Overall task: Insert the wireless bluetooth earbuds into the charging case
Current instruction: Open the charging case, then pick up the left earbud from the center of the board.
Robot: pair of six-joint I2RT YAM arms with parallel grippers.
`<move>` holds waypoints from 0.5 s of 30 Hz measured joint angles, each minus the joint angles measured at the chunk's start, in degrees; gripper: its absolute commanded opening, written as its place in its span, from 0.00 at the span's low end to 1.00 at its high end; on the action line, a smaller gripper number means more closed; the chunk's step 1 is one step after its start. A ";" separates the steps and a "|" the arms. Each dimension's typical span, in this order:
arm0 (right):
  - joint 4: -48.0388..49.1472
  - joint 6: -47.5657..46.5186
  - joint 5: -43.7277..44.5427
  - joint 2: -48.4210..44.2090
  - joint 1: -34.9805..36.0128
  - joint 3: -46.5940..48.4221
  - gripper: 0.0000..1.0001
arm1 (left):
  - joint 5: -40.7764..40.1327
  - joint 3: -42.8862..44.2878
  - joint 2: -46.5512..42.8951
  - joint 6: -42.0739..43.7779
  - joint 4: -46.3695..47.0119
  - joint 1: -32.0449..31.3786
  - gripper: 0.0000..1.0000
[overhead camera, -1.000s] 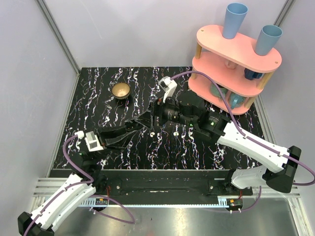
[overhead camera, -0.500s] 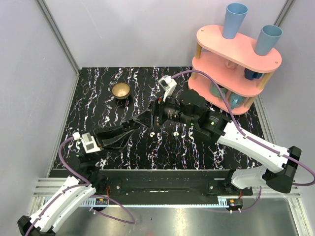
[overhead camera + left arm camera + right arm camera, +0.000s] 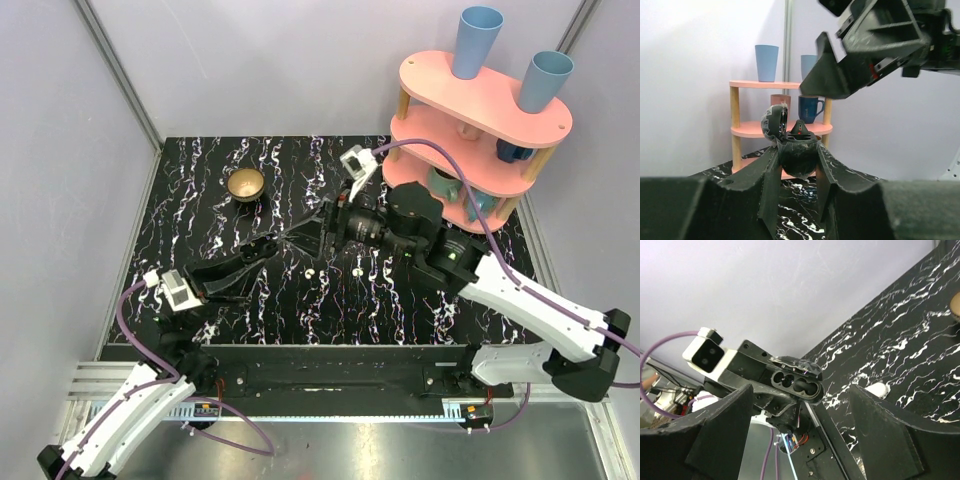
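My left gripper (image 3: pixel 798 159) is shut on the charging case (image 3: pixel 799 152), which looks dark here, and holds it above the table with its lid (image 3: pixel 774 122) swung open. In the right wrist view the case (image 3: pixel 795 384) shows two dark wells facing the camera. My right gripper (image 3: pixel 322 226) hangs open just past the case (image 3: pixel 298 238), its fingers (image 3: pixel 720 435) wide on either side and nothing between them. Two tiny white earbuds (image 3: pixel 311 272) (image 3: pixel 358 270) lie on the black marbled table below; one earbud (image 3: pixel 877 389) shows in the right wrist view.
A brass bowl (image 3: pixel 245 184) stands at the back left of the table. A pink three-tier shelf (image 3: pixel 480 110) with blue cups and mugs fills the back right corner. Grey walls enclose the table on the left and rear.
The right arm has swung a little to the right and back, its open gripper easing off the case. The left arm has drawn slightly left, still gripping the case.
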 measured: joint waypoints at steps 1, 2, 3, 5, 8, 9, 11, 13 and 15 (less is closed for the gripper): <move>0.11 0.02 0.61 -1.01 0.00 -0.11 0.83 | -0.39 0.00 -0.35 0.22 -0.55 0.00 0.00; 0.44 0.09 1.84 -2.27 -0.02 -0.50 0.82 | -1.03 0.00 -0.85 0.63 -1.33 0.00 0.00; 0.48 0.26 3.41 -3.78 -0.04 -1.18 0.81 | -1.53 0.00 -1.38 1.09 -1.99 0.00 0.00; 0.13 0.72 7.74 -6.69 -0.24 -2.78 0.76 | -2.40 0.00 -2.75 1.90 -3.82 0.00 0.00; -1.99 3.28 14.84 -10.91 -2.14 -6.47 0.68 | -4.04 0.24 -5.62 3.78 -7.61 0.00 0.00; -2.64 4.39 16.15 -11.72 -3.32 -7.96 0.66 | -4.52 0.52 -6.47 4.48 -8.87 0.00 0.00; -3.78 6.71 17.31 -12.04 -6.03 -11.15 0.64 | -5.29 1.44 -8.00 5.75 -11.67 0.00 0.00; -5.40 8.94 17.66 -10.67 -7.96 -14.38 0.60 | -5.77 2.56 -9.07 6.67 -13.90 0.00 0.00; -6.21 10.73 17.11 -7.30 -8.35 -16.52 0.55 | -6.19 3.63 -9.92 7.58 -15.76 0.00 0.00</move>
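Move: The earbud that the empty right hand seems bound for, the right-hand one of the pair on the table, lies about 13 cm ahead, 11 cm to its right and 38 cm below. The other earbud is level with that one and about 12 cm to its left. The open case is about 8 cm left of the right hand and 4 cm lower. From the left hand, the same right-hand earbud lies some 14 cm ahead, 20 cm right and 33 cm down. The open case stays pinched in the left hand, which draws about 3 cm left with a slight counter-clockwise turn. The right hand, already clear of it, swings off to the right, first rising a little, then dropping about 11 cm in all and reaching some 7 cm forward towards the earbuds; it turns clockwise and tips its fingers down, partly closing them on nothing. ##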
